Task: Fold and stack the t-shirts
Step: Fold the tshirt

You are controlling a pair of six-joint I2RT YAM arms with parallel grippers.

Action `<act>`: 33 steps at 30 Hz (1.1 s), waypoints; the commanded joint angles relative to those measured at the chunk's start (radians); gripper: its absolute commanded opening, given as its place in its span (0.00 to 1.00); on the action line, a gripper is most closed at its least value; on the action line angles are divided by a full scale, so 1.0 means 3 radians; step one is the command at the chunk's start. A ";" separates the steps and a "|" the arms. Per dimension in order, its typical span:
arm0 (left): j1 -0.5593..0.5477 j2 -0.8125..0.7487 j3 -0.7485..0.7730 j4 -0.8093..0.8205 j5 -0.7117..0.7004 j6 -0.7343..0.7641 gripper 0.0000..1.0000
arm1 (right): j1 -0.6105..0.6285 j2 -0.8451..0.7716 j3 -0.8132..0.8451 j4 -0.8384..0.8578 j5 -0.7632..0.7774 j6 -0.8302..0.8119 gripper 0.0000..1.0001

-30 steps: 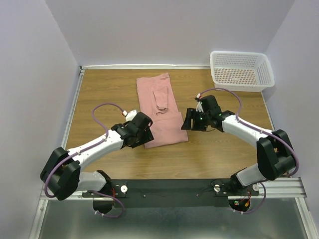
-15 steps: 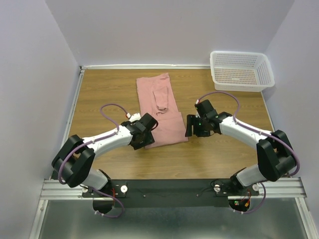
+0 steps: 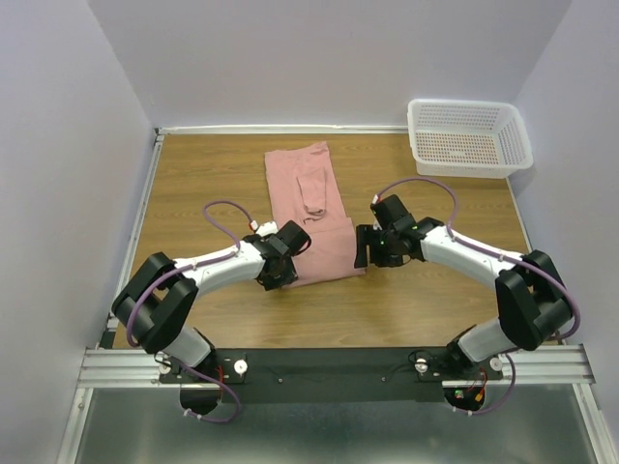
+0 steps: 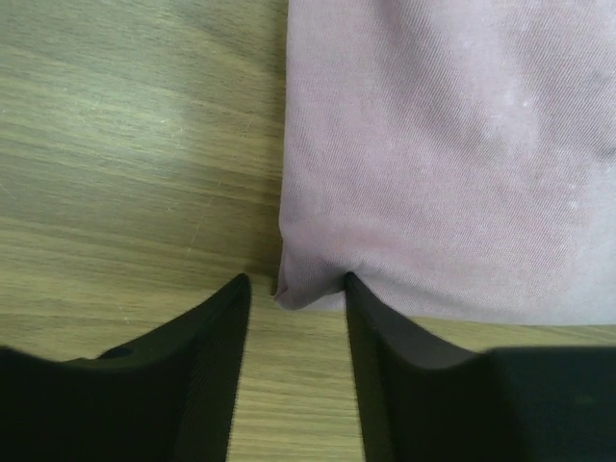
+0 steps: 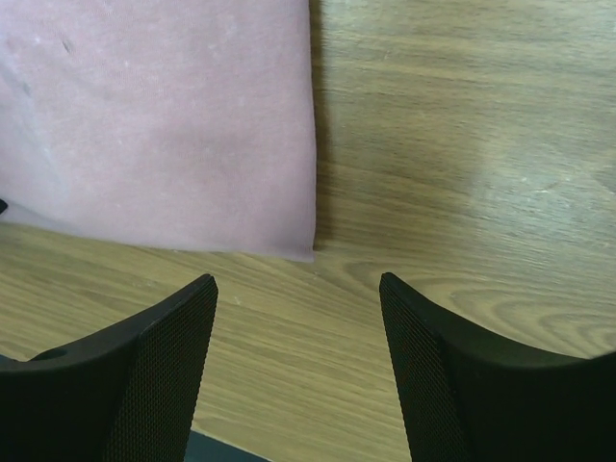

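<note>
A dusty pink t-shirt (image 3: 334, 246) lies folded into a long strip on the wooden table, with a sleeve flap on top near its middle. My left gripper (image 3: 279, 275) is down at the shirt's near-left corner. In the left wrist view the t-shirt (image 4: 443, 144) fills the upper right. Its corner pokes between the parted jaws of my left gripper (image 4: 294, 281), and the right fingertip (image 4: 350, 285) touches the cloth. My right gripper (image 3: 364, 253) sits at the near-right corner. In the right wrist view my right gripper (image 5: 298, 279) is wide open, just short of the t-shirt (image 5: 164, 115).
A white mesh basket (image 3: 418, 135) stands at the back right corner of the table. Walls close in the left, back and right sides. A metal rail runs along the near edge by the arm bases.
My left gripper has lowered to the shirt's near-left corner and its jaws have narrowed. My right gripper has shifted nearer, toward the near-right corner.
</note>
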 commanded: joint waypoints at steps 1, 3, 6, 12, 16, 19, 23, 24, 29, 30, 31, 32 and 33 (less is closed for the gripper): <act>-0.0024 0.0251 -0.0189 0.0076 -0.0030 -0.0009 0.47 | 0.0085 0.0162 0.0095 -0.0068 0.0173 0.0069 0.76; -0.0029 0.0261 -0.0230 0.0107 -0.0015 0.0002 0.39 | 0.0110 0.0249 0.0116 -0.0078 0.0194 0.0130 0.76; -0.0029 0.0272 -0.0246 0.0127 -0.0005 0.0032 0.28 | 0.0146 0.0336 0.0157 -0.0098 0.0362 0.0212 0.75; -0.0039 0.0236 -0.0291 0.0132 0.0005 0.0104 0.02 | 0.0167 0.0418 0.0315 -0.0160 0.0424 0.0238 0.70; -0.0040 0.0175 -0.0327 0.0153 0.0016 0.0134 0.00 | 0.0162 0.0520 0.0372 -0.0211 0.0434 0.0259 0.67; -0.0040 0.0128 -0.0348 0.0148 0.0021 0.0160 0.00 | 0.0177 0.0582 0.0402 -0.0252 0.0485 0.0259 0.64; -0.0045 0.0047 -0.0363 0.0153 0.0031 0.0191 0.00 | 0.0192 0.0627 0.0413 -0.0287 0.0480 0.0259 0.57; -0.0045 0.0036 -0.0363 0.0163 0.0031 0.0196 0.00 | 0.0202 0.0648 0.0423 -0.0288 0.0475 0.0253 0.56; -0.0045 0.0001 -0.0353 0.0163 0.0046 0.0226 0.00 | 0.0294 0.0755 0.0443 -0.0318 0.0444 0.0294 0.50; -0.0045 0.0001 -0.0348 0.0163 0.0056 0.0237 0.00 | 0.0310 0.0786 0.0453 -0.0318 0.0449 0.0294 0.50; -0.0045 -0.0004 -0.0343 0.0168 0.0056 0.0242 0.00 | 0.0325 0.0837 0.0459 -0.0323 0.0455 0.0299 0.49; -0.0045 -0.0010 -0.0343 0.0168 0.0062 0.0257 0.00 | 0.0340 0.0868 0.0459 -0.0333 0.0480 0.0305 0.49; -0.0045 -0.0030 -0.0343 0.0168 0.0067 0.0262 0.00 | 0.0366 0.0893 0.0454 -0.0344 0.0516 0.0325 0.49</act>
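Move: Right at the left fingertips, about 1 cm ahead and 1 cm below, lies the t-shirt's near left corner. The near right corner is some 19 cm to that hand's right and 3 cm farther out; from the right hand it lies about 1 cm to the left, level fore and aft, and 4 cm down. The folded-in sleeve is roughly 24 cm beyond the left corner and 7 cm to its right. Closing fully on the t-shirt's near left corner, the left fingers pinch it while that hand slips about 1 cm right, then holds still. The right hand sinks some 3.5 cm over the near right corner, dipping forward and back again on the way, then edging about 1 cm left; its wrist tilts about 10 degrees and its fingers come part-way together, astride the corner but not yet shut. ##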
